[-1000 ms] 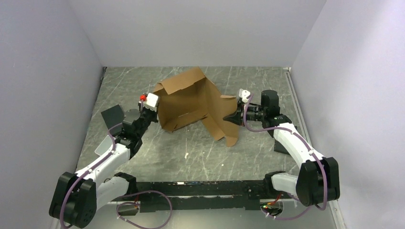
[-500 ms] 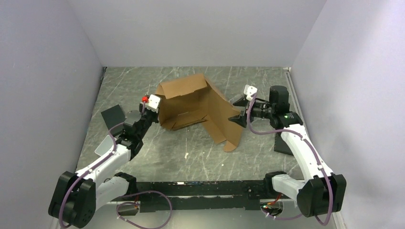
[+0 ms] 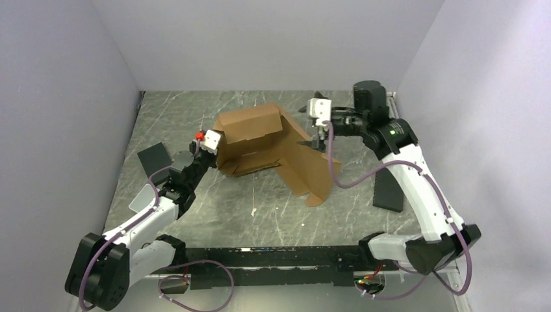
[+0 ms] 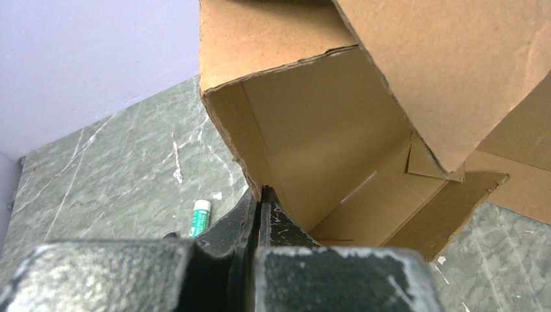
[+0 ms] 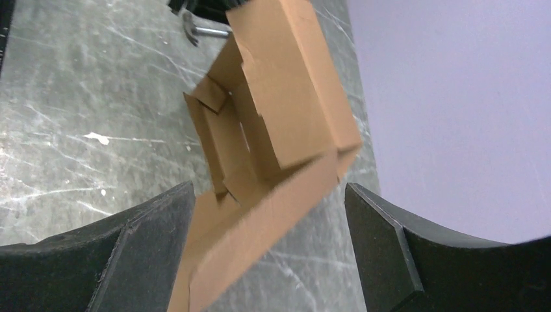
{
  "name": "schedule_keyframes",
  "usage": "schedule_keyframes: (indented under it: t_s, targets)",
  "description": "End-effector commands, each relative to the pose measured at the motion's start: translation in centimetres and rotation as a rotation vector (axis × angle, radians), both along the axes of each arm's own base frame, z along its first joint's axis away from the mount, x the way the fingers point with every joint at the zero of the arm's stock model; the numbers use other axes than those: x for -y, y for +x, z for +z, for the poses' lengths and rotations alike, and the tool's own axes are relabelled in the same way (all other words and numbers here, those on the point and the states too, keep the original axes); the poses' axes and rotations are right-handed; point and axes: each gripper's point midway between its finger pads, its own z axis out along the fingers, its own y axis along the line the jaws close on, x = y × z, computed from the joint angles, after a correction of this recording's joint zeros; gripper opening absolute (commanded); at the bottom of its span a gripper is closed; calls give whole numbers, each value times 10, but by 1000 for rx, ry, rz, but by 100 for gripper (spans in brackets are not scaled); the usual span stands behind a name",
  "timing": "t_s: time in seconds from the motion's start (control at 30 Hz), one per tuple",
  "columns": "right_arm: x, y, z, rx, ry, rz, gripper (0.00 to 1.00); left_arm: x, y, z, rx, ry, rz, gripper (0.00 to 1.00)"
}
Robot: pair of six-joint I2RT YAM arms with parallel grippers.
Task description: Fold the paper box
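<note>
The paper box (image 3: 260, 140) is a brown cardboard piece, half raised, in the middle of the table. Its left and rear walls stand up, and a wide flap (image 3: 308, 172) slopes down to the table on the right. My left gripper (image 3: 217, 153) is shut on the edge of the box's left wall (image 4: 224, 123), with the thin cardboard pinched between the fingers (image 4: 286, 224). My right gripper (image 3: 307, 127) hovers above the right flap. It is wide open and holds nothing. In the right wrist view the box (image 5: 279, 117) lies below, between the spread fingers (image 5: 149, 237).
A black pad (image 3: 156, 158) lies left of the box and another (image 3: 388, 188) lies at the right, under the right arm. A green and white tube (image 4: 201, 218) rests on the table by the left gripper. A white scrap (image 3: 253, 211) lies in front. Walls close in three sides.
My right gripper opened, let go of the box's right flap, and rose up and back. The flap sank toward the table. The left gripper kept its grip.
</note>
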Motion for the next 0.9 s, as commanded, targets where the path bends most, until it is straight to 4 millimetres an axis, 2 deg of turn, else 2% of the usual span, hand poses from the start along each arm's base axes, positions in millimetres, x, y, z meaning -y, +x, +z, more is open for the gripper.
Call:
schedule_keyframes:
  t_s: [0.0, 0.13, 0.27, 0.47, 0.57, 0.73, 0.87]
  targets:
    - [-29, -2, -5, 35, -126, 54, 87, 1, -1, -6, -10, 53, -7, 0]
    - [-70, -2, -13, 49, -175, 81, 84, 2, -1, -6, -16, 49, -13, 0]
    - [-93, 14, -15, -9, -149, 53, 82, 3, -2, -4, -15, 49, -14, 0]
    - [-107, 48, -16, -5, -171, -3, 80, 6, -2, -2, -14, 44, -27, 0]
    - [-119, 60, -24, -2, -211, 12, 76, 7, -1, -3, -22, 46, -33, 0]
    - [-131, 70, -45, -3, -284, 23, 68, 8, -2, -3, -24, 44, -35, 0]
    - [-133, 72, -63, -3, -336, 21, 62, 10, -2, 1, -21, 33, -45, 0]
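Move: The right hand hangs open over the carton, with the box's folded top panel about 9 cm ahead of it, 15 cm to its left and 13 cm below. The box edge pinched by the left hand is some 7 cm ahead, 25 cm left and 16 cm down. The right wing lies about 9 cm straight ahead, 30 cm below; the front bottom flap 7 cm ahead, 15 cm left, 32 cm below. From the left hand the top panel is about 3 cm ahead, 11 cm right, 3 cm up. Leftward first, then swinging forward, the right hand sweeps in above the folded top panel: about 13 cm left and 7 cm forward, sinking some 6 cm on the way. Its wrist rolls about 15 degrees, left side dipping, and the wide fingers close partway, still well apart. The left hand stays put and keeps its pinch on the box's side edge. ##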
